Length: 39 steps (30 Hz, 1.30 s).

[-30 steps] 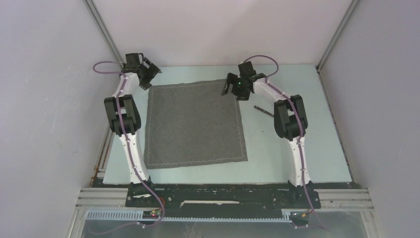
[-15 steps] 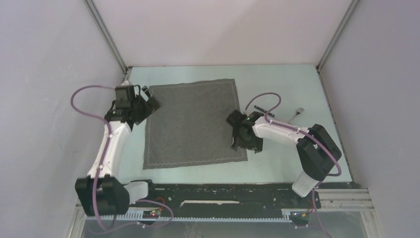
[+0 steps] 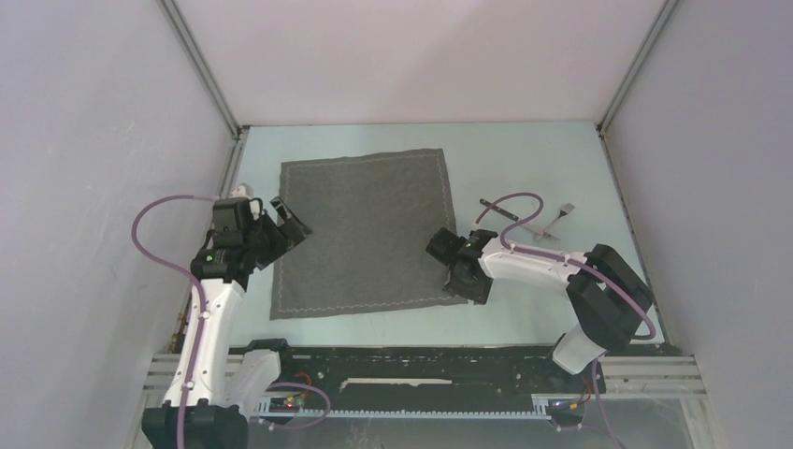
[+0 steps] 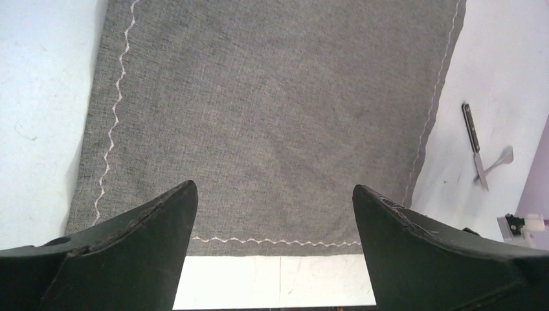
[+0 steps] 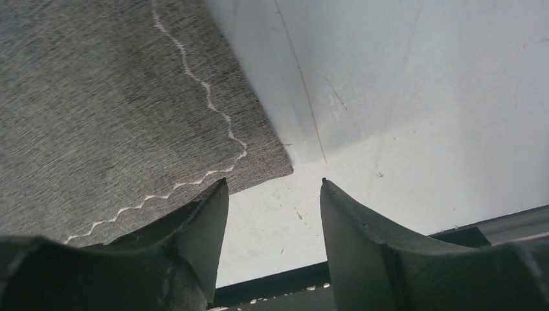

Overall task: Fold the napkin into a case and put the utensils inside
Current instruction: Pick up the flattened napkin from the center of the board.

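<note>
The grey napkin (image 3: 367, 234) lies flat and unfolded on the table, so no case is in view. The dark-handled knife (image 3: 505, 213) and the small fork (image 3: 557, 218) lie to its right, crossing at their tips. They also show in the left wrist view as knife (image 4: 472, 127) and fork (image 4: 500, 158). My left gripper (image 3: 292, 217) hovers wide open at the napkin's left edge, and the near hem (image 4: 278, 243) shows between its fingers (image 4: 155, 227). My right gripper (image 3: 470, 285) is low at the napkin's near right corner (image 5: 275, 165), jaws partly narrowed with the corner's tip showing between them.
The pale table (image 3: 542, 299) carries everything. A black rail (image 3: 421, 360) runs along its near edge, close under the right gripper. Grey walls enclose the left, back and right sides. Purple cables loop above both arms.
Both arms swung from the napkin's far corners toward the near side. The left gripper moved down the left edge. The right came to the near right corner and its jaws narrowed.
</note>
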Motion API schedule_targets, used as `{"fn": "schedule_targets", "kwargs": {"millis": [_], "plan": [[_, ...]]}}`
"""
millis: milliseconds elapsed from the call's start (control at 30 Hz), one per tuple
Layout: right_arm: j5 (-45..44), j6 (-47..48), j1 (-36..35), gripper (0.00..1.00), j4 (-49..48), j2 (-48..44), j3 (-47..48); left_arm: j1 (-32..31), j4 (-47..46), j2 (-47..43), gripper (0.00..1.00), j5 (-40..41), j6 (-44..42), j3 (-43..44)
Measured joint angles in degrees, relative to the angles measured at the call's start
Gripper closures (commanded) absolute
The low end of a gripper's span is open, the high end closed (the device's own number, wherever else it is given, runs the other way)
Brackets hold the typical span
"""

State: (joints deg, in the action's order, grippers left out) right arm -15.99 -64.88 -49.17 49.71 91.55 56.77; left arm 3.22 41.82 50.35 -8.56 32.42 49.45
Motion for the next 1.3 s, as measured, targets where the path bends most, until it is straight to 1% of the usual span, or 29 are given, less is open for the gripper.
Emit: {"fn": "schedule_targets", "kwargs": {"millis": [133,433,800,933,1033,1100,1133,1167,1200,1233,1300], "plan": [[0.52,-2.23,0.52,0.36,-1.18,-0.15,-1.9,0.0,1.22,-0.83,0.03,-1.29,-1.09,-0.33],[1.81,-4.37,2.27,0.36,-3.45,0.92,-1.97,0.0,2.05,-0.92,0.03,-3.8,-2.84,-0.33],[3.48,-8.07,2.86,0.42,-3.91,3.74,-1.49,0.0,2.4,-1.18,0.03,-5.7,-4.04,-0.33],[4.04,-9.35,3.15,0.51,-3.15,4.37,-0.74,0.0,2.54,-1.86,0.03,-6.47,-4.11,-0.24],[4.24,-10.71,3.17,0.63,-3.21,4.57,-0.57,0.0,2.93,-2.93,0.03,-6.84,-4.46,-0.04],[4.28,-11.19,3.19,0.75,-3.58,4.59,-0.52,0.0,3.17,-3.61,0.03,-6.88,-4.55,0.15],[4.26,-11.23,3.23,0.87,-3.74,4.59,-0.48,0.0,3.23,-4.02,0.03,-6.86,-4.57,0.17],[4.17,-11.21,3.26,0.96,-3.96,4.59,-0.44,0.0,3.45,-4.33,0.05,-6.78,-4.59,0.17],[4.07,-11.02,3.26,1.0,-4.04,4.59,-0.35,0.0,3.76,-4.57,0.06,-6.58,-4.55,0.15],[3.69,-11.06,3.17,1.0,-4.04,4.59,-0.2,0.0,4.13,-4.74,0.07,-6.05,-4.42,0.15],[2.67,-11.1,2.91,1.0,-3.45,4.59,-0.07,-0.04,5.33,-5.18,0.07,-2.36,-2.99,-0.22]]}}
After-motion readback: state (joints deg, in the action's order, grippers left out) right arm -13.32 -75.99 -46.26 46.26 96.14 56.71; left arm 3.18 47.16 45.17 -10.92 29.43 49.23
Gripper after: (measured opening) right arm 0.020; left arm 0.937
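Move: The near right corner of the napkin lies almost straight under the right gripper's half-open fingers, about 2 cm below and perhaps 1 cm ahead. From the right hand, the knife lies some 19 cm ahead and 11 cm to the right, the fork about 20 cm ahead and 18 cm to the right. From the left hand, that same corner is about 27 cm to the right, 6 cm back and 17 cm below. Lower the right gripper about 2 cm onto the napkin's near right corner, easing it about 1 cm forward and left while turning it clockwise some 15 degrees. Then shut the fingers from half open and pinch the corner. Meanwhile draw the left gripper, empty and wide open, back about 2.5 cm above the cloth. ##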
